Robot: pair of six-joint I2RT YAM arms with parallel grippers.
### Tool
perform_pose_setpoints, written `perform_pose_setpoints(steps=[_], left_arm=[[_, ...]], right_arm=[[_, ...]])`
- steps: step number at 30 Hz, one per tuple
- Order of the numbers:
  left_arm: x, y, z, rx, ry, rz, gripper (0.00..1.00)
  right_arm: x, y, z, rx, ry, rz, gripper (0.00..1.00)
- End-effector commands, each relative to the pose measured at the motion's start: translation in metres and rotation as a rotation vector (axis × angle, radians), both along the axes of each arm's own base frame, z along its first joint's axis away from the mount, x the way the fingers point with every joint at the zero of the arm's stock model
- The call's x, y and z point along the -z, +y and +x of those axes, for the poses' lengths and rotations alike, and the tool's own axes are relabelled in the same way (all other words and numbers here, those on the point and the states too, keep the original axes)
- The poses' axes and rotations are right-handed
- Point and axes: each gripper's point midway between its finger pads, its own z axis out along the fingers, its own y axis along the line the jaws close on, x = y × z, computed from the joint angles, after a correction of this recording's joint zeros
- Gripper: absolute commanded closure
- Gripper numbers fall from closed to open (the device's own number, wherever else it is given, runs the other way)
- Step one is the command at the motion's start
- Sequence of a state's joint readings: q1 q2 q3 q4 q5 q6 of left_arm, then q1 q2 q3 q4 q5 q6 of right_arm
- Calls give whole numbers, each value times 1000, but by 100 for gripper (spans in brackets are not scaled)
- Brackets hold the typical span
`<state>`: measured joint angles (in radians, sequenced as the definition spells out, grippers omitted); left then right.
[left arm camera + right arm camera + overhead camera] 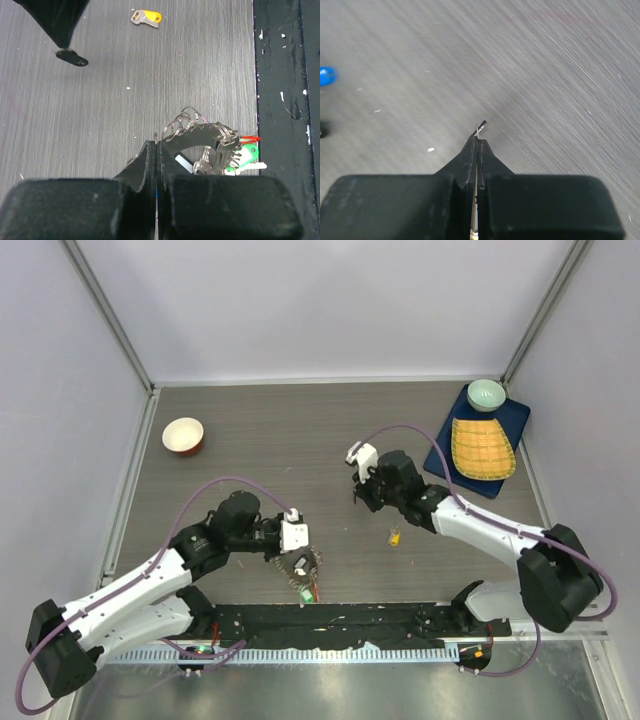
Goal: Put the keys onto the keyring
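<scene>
The keyring lies near the table's front edge, a dark grey ring fringed with silver keys and with green and red tags. My left gripper is shut on its rim; in the top view the left gripper sits at the far edge of the ring. My right gripper is shut on a thin key whose metal tip pokes past the fingertips. Seen from the left wrist, that key's dark end hangs above the table. In the top view the right gripper hovers mid-table. A yellow-tagged key lies loose between the arms.
An orange bowl stands at the back left. At the back right a blue tray carries a green bowl and a yellow mat. A black strip runs along the near edge. A blurred blue thing shows at the right wrist view's left edge.
</scene>
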<state>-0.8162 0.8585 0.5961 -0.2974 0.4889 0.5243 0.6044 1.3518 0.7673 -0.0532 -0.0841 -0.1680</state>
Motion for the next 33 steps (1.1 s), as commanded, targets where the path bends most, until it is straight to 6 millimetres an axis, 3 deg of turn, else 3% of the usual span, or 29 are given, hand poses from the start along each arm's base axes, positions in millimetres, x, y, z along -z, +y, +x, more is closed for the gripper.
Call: perform_pose_setpoints(steps=[1, 10, 16, 25, 33], left_arm=[[-24, -4, 2, 8, -64, -72, 100], [-34, -5, -4, 37, -97, -117, 100], [-41, -5, -8, 51, -108, -138, 100], [-39, -9, -10, 67, -91, -151, 100], [-35, -14, -11, 73, -49, -159, 100]], right_arm=[[-35, 31, -29, -208, -119, 50, 99], [-80, 66, -104, -551, -204, 192, 99], [-79, 74, -132, -673, -208, 208, 99], [-60, 86, -145, -776, -237, 169, 99], [-80, 97, -161, -849, -322, 228, 99]])
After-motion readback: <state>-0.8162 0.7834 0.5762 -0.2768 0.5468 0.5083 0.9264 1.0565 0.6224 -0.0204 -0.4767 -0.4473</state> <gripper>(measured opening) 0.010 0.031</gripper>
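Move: The right hand, pinching the black-tagged key, has the keyring about 19 cm back and 14 cm to its left, at roughly its own height. The left fingers hold the ring by its upper edge. The yellow-tagged key lies on the table some 9 cm back of the right hand, 8 cm to its right and 8 cm below. From the left hand the black-tagged key is about 16 cm ahead, 14 cm to the right and 5 cm lower. Back and to the left, fast at first and then easing, the right hand carries the pinched black-tagged key some 18 cm towards the keyring. It climbs about 7 cm and then sinks 2 or so, turning roughly 45 degrees counter-clockwise to face the ring. The left hand keeps its grip on the ring and raises it a couple of centimetres before dipping slightly. ##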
